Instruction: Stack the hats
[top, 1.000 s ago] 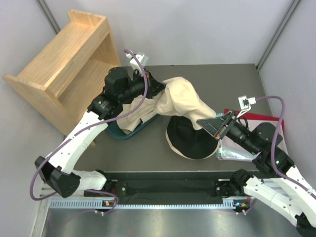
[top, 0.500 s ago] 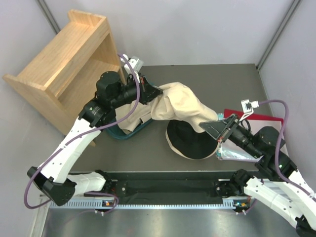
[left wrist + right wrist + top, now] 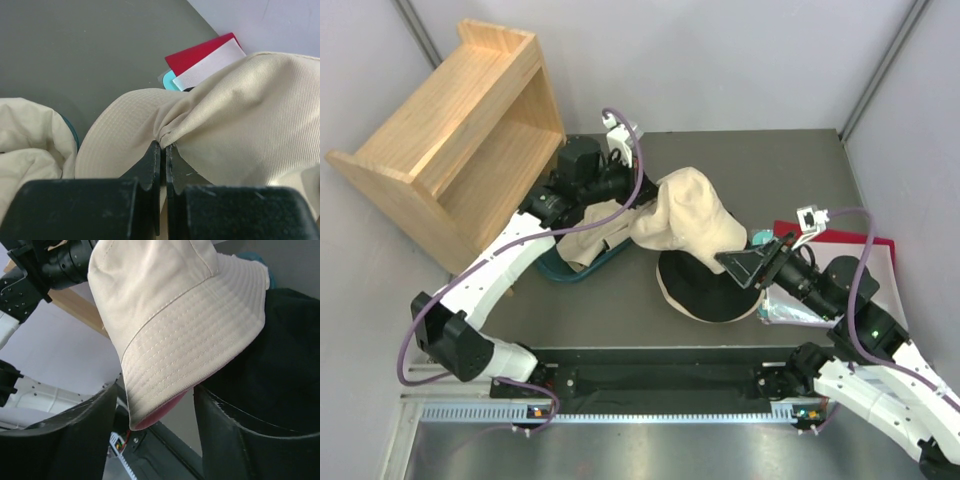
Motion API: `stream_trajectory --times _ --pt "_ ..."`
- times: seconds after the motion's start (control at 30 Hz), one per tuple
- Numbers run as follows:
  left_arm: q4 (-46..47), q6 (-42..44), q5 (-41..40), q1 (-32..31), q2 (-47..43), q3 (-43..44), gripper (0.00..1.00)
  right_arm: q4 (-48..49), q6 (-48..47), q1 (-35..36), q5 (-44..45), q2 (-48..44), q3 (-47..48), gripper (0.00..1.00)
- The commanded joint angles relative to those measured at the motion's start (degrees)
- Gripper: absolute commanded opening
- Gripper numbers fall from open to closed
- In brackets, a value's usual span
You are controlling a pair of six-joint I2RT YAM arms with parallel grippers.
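Note:
A cream bucket hat [image 3: 692,215] hangs from my left gripper [image 3: 648,196], which is shut on a fold of its fabric [image 3: 164,144]. The hat droops over an all-black hat [image 3: 705,288] lying on the table. My right gripper [image 3: 745,262] is open, and the cream hat's stitched brim [image 3: 185,355] hangs between its fingers without being pinched. The black hat [image 3: 280,365] fills the right of the right wrist view. More cream hats [image 3: 588,238] lie bunched in the teal tub [image 3: 570,270].
A wooden shelf unit [image 3: 450,130] stands at the back left. A red and white flat item [image 3: 855,250] lies at the right, also showing in the left wrist view [image 3: 205,55]. A shiny packet [image 3: 790,312] lies under my right arm.
My left gripper has swung right and back with the cream hat, bunching it higher over the black hat. My right gripper has edged left, staying open around the brim.

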Motion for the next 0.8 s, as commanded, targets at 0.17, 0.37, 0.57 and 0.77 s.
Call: stream_trajectory --times 0.17,0.37,0.57,0.77 --pt "6.77 4.62 6.24 -0.09 1.77 4.71 0.00 4.49 -8.69 -0.06 4.62 2.98 4.67 0.82" --pt "3.96 3.40 2.65 -0.09 4.14 8.23 0.00 13.98 -6.59 -0.06 -4.60 3.96 1.07 0.83" --pt "0.01 3.74 3.42 -0.01 6.69 12.36 0.00 21.37 -3.07 0.03 -9.45 0.70 -4.02 0.85" --pt "-8.95 10.59 8.26 -0.01 8.19 17.54 0.00 20.76 -2.63 0.56 -11.56 1.40 -4.12 0.84"
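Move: The left hand still pinches the beige hat, whose middle hangs some 8 cm to its right and 4 cm back. The black hat on the stand lies about 15 cm back, 16 cm right and 12 cm below; the blue tub is roughly 20 cm left and 5 cm back. For the half-open right hand, the beige hat's middle is 10 cm ahead and 9 cm left, its brim corner right at the fingertips, with the black hat 4 cm left and 12 cm below. Forward and to its right by nearly 2 cm, the right hand opens wider at the beige hat's near brim, then swings back and left while rising about 3 cm, wrist tilting up some 10 degrees and turning counter-clockwise. The left hand keeps its pinch on the hat and lifts it about 2.5 cm, drawing it forward and to the right by some 2 cm each. ##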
